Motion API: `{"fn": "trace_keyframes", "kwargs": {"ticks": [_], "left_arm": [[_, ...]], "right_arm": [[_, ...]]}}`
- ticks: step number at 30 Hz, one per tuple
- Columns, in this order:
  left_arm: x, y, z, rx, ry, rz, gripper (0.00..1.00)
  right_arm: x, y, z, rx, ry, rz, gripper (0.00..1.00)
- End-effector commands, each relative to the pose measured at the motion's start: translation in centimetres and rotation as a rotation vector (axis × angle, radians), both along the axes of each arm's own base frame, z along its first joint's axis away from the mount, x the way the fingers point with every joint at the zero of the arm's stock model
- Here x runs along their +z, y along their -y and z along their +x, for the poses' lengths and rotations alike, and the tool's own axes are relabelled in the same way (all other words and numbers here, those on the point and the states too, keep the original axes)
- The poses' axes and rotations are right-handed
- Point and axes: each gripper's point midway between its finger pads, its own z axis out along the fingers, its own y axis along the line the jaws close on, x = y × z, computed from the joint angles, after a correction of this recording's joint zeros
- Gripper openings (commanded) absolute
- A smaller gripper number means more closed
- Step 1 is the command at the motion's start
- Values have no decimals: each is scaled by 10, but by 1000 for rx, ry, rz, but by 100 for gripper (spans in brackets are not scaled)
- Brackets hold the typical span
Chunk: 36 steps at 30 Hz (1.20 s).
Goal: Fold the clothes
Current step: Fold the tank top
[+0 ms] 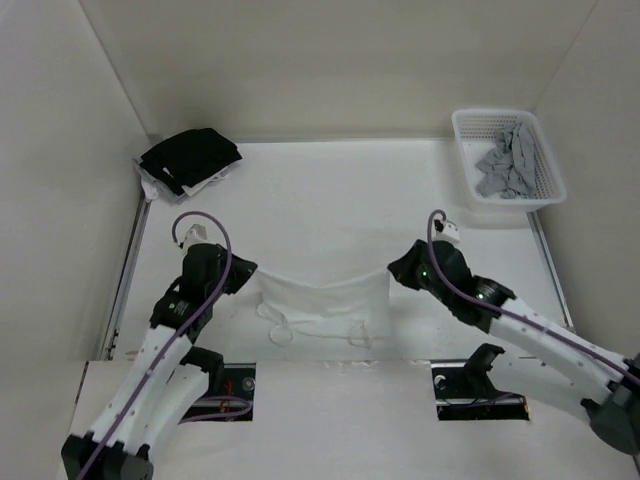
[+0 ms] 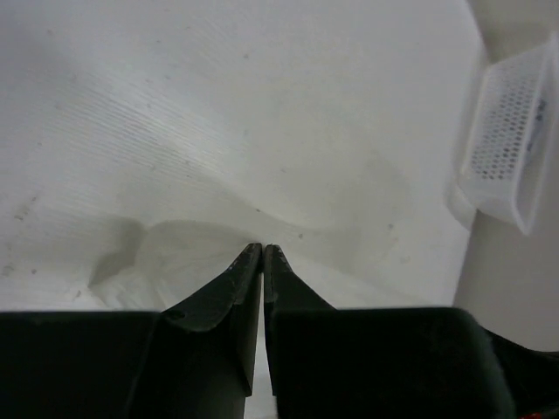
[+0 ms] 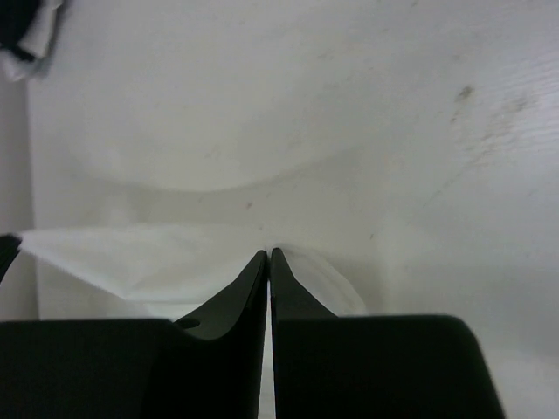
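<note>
The clothes (image 1: 325, 300), a thin white camisole, hang stretched between my two grippers near the table's front edge. The upper hem sags between the grippers, and the narrow straps (image 1: 275, 330) lie curled on the table below. My left gripper (image 1: 250, 272) is shut on the top left corner. In the left wrist view its tips (image 2: 263, 247) meet on a raised fold of the clothes (image 2: 175, 253). My right gripper (image 1: 392, 270) pinches the top right corner. In the right wrist view its tips (image 3: 269, 253) are closed on the clothes (image 3: 131, 257).
A white mesh basket (image 1: 468, 160) holding a grey garment (image 1: 508, 165) stands at the back right; the basket (image 2: 511, 140) also shows in the left wrist view. A black clothes stack (image 1: 190, 158) lies at the back left. White walls enclose the table.
</note>
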Motion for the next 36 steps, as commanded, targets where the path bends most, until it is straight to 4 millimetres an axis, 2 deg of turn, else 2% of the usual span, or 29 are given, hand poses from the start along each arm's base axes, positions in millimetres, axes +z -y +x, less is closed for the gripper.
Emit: {"fn": "trace_keyframes", "kwargs": {"ticks": [1, 5, 9, 12, 14, 16, 18, 22, 26, 30, 36], "left_arm": [[8, -7, 54, 68, 100, -10, 4], [-15, -16, 111, 150, 85, -10, 4], [-30, -13, 155, 164, 63, -18, 4], [-25, -9, 177, 156, 83, -29, 4], [-23, -9, 181, 159, 94, -30, 4], [-17, -9, 175, 151, 116, -24, 5], [-18, -9, 161, 140, 125, -10, 5], [-36, -7, 123, 103, 103, -8, 5], [-59, -10, 89, 75, 77, -5, 5], [-73, -18, 68, 82, 62, -2, 5], [-88, -18, 37, 70, 56, -30, 5]], "right_arm": [[6, -12, 59, 15, 80, 79, 6], [-15, -4, 124, -31, 38, 98, 7], [-29, 3, 171, -64, 11, 112, 7], [-29, 7, 191, -83, 13, 132, 8], [-25, 4, 194, -74, 19, 154, 8], [-21, 4, 189, -65, 29, 151, 8], [-26, 8, 180, -69, 24, 145, 8], [-48, 16, 154, -88, -4, 139, 8], [-65, 16, 125, -77, -25, 151, 8], [-75, 13, 99, -62, -37, 144, 8], [-99, 14, 65, -62, -81, 112, 8]]}}
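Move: Both hands hold the tank top's hem by its corners, and the bare patch of table it goes to is about 8 cm ahead and 13 cm down: 15 cm right of the left hand, 15 cm left of the right. The nearer strap trails some 9 cm back and 11 cm below each hand, 6 cm right of the left and 9 cm left of the right. The black pile lies 35 cm ahead and 14 cm left of the left hand. Keeping the hem pinched and stretched between their shut fingers, both hands sweep forward together about 15 cm while dropping some 9 cm towards the bare table, rising a little at the far end of the sweep. They then draw back some 11 cm towards the robot and sink again, bringing the held hem over the doubled cloth to just beside the straps. ##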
